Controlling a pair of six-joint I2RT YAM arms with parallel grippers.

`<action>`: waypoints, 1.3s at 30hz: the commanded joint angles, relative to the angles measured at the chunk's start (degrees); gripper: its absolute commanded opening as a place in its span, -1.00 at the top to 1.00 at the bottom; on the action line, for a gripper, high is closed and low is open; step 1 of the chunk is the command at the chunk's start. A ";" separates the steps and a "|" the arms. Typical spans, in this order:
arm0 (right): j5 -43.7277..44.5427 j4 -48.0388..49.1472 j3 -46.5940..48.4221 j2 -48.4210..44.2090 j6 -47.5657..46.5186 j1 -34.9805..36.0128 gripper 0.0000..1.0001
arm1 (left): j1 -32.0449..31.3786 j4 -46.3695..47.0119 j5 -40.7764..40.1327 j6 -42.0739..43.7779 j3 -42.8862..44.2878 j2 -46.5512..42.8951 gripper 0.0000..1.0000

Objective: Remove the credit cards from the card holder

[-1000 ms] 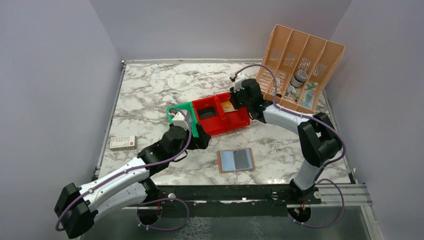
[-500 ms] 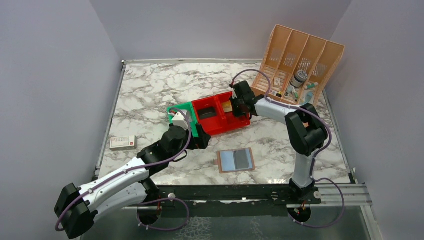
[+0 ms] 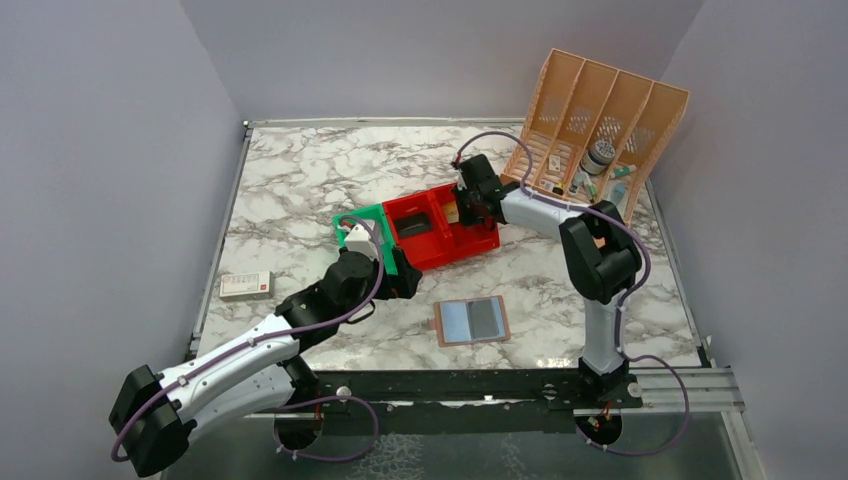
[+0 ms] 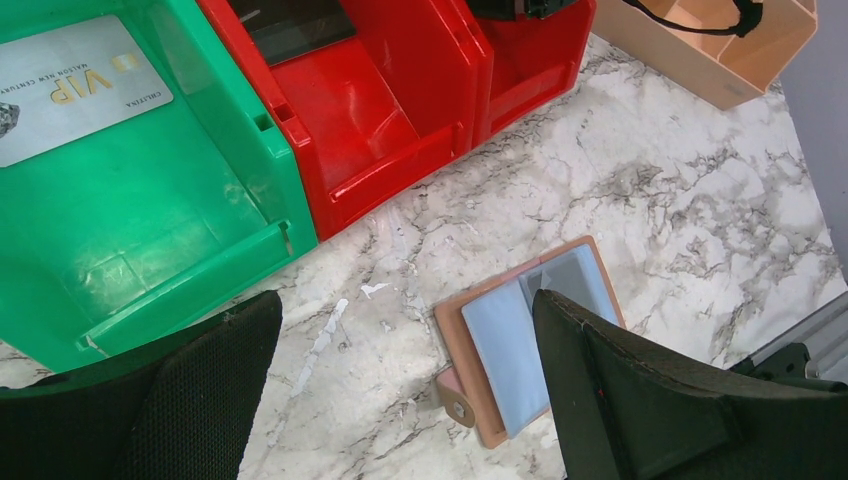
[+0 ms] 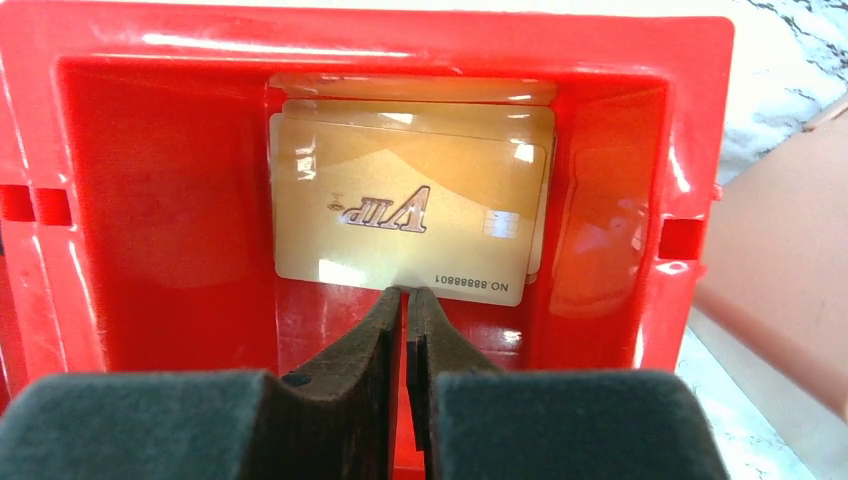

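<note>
The card holder (image 3: 472,321) lies open on the marble; its left pocket is pale blue and its right pocket (image 3: 486,318) shows dark grey. My left gripper (image 4: 405,300) hovers open above the table just left of the card holder (image 4: 520,350), touching nothing. The left gripper (image 3: 403,280) sits in front of the green bin. My right gripper (image 5: 405,292) is shut inside the red bin's right compartment (image 5: 400,20). Its tips touch the near edge of a gold credit card (image 5: 400,190), which faces the camera. A second pale card edge shows behind it.
A green bin (image 4: 150,200) holds a silver VIP card (image 4: 70,85). The red bin's left compartment (image 4: 380,110) holds a dark card (image 4: 290,25). A peach slotted organizer (image 3: 600,120) stands at the back right. A small white-and-red box (image 3: 246,285) lies at the left edge.
My right gripper has moved down into the red bin's right compartment, and its elbow has swung inward. The left arm and the card holder have not moved.
</note>
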 commanded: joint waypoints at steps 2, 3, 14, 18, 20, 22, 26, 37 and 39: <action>1.38 -0.43 2.54 2.13 0.94 0.57 0.82 | 0.32 0.60 1.48 0.57 1.27 0.41 -0.99; 1.65 -0.21 2.52 2.09 1.03 0.57 0.82 | 0.33 0.62 1.58 0.57 1.26 0.64 -0.99; 0.59 1.85 -0.38 -4.02 2.93 0.57 0.70 | 0.34 1.27 3.38 0.66 1.02 1.17 -0.99; 1.63 3.57 -6.00 -12.11 4.27 0.57 0.63 | 0.34 1.72 4.91 -0.05 0.34 0.88 -0.99; 1.09 4.91 -9.94 -17.01 4.13 0.57 0.55 | 0.34 3.01 6.08 -0.65 -0.59 0.48 -0.99; 0.68 5.34 -13.73 -21.99 4.25 0.57 0.48 | 0.33 5.04 7.68 -1.08 -1.80 0.27 -0.99; -1.76 5.06 -22.35 -31.61 6.96 0.57 0.35 | 0.33 7.91 11.75 -3.09 -2.35 1.04 -0.99; -23.38 15.43 -50.81 -53.91 16.79 0.57 0.03 | -7.37 16.90 17.18 -5.01 -2.13 9.58 -0.98; -22.05 12.66 -50.83 -54.96 16.43 0.57 0.03 | -9.98 15.37 15.02 -4.32 0.03 13.12 -0.88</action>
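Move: The right hand is down in the right-hand red box, nearly shut, gold cards about 3 cm ahead and 1 cm left. The card holder, its next goal, lies some 25 cm back, level sideways and about 2 cm lower; the middle red box is 12 cm left, 2 cm back. From the left hand the holder is about 6 cm back, 13 cm right and 13 cm below, with that middle box 17 cm straight ahead. After a barely perceptible forward nudge at the gold cards' near edge, lift the right gripper about 10 cm clear of the red box, then sweep it back some 19 cm towards the card holder, sinking again, opening to about half and rolling its left side up. Late on, bring the wide-open left gripper right and back to the holder too, turning clockwise. ##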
